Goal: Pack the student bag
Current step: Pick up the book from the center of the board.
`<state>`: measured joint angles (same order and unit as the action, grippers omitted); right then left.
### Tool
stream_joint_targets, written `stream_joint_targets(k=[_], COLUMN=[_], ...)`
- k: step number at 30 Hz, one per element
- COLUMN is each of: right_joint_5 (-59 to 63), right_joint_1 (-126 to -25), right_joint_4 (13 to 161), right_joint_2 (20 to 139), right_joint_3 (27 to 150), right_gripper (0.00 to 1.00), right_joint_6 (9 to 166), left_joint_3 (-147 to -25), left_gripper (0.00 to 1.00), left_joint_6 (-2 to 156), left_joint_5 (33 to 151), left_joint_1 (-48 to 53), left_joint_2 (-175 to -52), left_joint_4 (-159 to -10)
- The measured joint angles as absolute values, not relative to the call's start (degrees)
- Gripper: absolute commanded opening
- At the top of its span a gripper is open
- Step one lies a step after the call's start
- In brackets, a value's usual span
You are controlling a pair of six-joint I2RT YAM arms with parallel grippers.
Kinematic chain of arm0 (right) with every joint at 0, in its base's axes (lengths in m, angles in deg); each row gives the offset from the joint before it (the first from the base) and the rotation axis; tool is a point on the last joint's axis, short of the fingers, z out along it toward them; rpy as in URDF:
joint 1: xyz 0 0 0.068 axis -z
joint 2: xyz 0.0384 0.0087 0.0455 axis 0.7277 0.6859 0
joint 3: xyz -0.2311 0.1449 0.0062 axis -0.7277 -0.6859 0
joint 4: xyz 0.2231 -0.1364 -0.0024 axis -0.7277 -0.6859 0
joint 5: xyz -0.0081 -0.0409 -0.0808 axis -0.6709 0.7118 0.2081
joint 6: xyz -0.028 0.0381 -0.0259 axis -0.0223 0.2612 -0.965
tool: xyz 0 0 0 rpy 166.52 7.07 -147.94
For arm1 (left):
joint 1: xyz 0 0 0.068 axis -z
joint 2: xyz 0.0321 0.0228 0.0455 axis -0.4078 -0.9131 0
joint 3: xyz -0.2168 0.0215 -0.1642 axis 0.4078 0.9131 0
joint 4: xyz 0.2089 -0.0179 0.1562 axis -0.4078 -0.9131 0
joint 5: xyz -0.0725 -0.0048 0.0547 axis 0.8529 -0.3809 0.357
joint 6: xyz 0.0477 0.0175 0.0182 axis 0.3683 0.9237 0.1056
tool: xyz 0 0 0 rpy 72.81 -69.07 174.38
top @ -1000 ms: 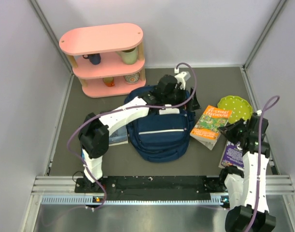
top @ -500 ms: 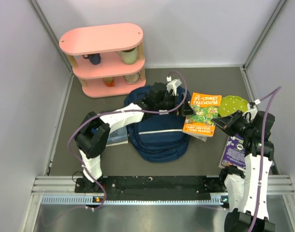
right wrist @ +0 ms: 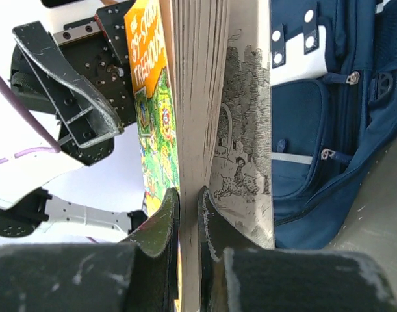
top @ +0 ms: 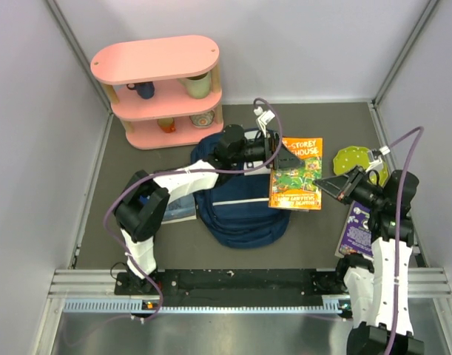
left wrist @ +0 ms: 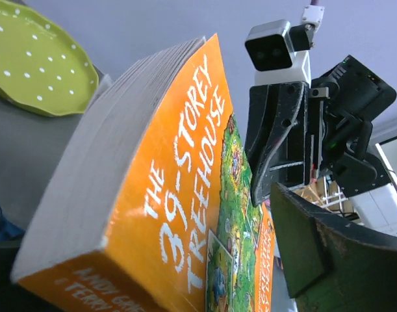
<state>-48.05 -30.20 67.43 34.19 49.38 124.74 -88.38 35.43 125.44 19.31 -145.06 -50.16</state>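
The navy student bag [top: 240, 203] lies flat mid-table, its front pockets showing in the right wrist view [right wrist: 328, 123]. My right gripper [top: 325, 185] is shut on an orange book, "The 39-Storey Treehouse" [top: 296, 174], and holds it in the air over the bag's right side. In the right wrist view the fingers [right wrist: 166, 214] clamp the block of pages while some back pages [right wrist: 247, 130] hang loose. My left gripper [top: 282, 153] is at the book's far left corner, jaws apart. One of its fingers [left wrist: 315, 253] stands a little off the cover [left wrist: 185, 195].
A green dotted plate [top: 355, 159] and a purple book [top: 356, 229] lie at the right. A pink shelf [top: 163, 89] with cups stands at the back left. A flat booklet [top: 181, 211] lies left of the bag under the left arm.
My right gripper has lifted the orange book off the table and carried it left over the bag. My left gripper has risen from the bag's top to the book's corner.
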Motion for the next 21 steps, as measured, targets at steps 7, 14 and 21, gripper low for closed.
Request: stream_joint_targets(k=[7,14,21], right_joint_5=[-48.7,-44.1,-38.7], right_joint_1=[-30.6,-30.8,-30.8], right_joint_4=[68.7,66.4,60.3], right_joint_2=[36.5,39.2,41.1], right_joint_3=[49.3,50.6,54.3], right_gripper=[0.18,0.93,0.96], right_joint_6=[123.6,122.2,117.7], left_joint_3=[-86.7,-80.6,-74.3], left_gripper=[0.00,0.00,0.00], left_joint_6=[34.8,40.7,51.2], left_joint_5=[126.1,121.3,103.3], left_joint_1=[18.5,17.8,14.2], left_joint_2=[-144.3,-136.4,-120.5], left_joint_4=[-48.6,-55.9,-76.6])
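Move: The orange Treehouse book hangs flat-faced between the hands: its middle is about 4 cm right and 4 cm back of the left hand, whose open jaws already straddle its left side, at nearly the same height. From the right hand, which still pinches its right edge, the middle is some 6 cm left and 2 cm ahead. The backpack's middle lies about 11 cm left of the left hand, 2 cm back and 22 cm below. The left fingers close from wide open to clamp the left side of the orange book while the right hand keeps its pinch almost in place; once they have it, the right fingers spring wide open and let go, that hand easing about 4 cm forward, right and down. The left hand then speeds off left some 11 cm with the book, drifting a little forward, away from the right gripper and over the backpack, turning about 30 degrees, mostly counter-clockwise. ##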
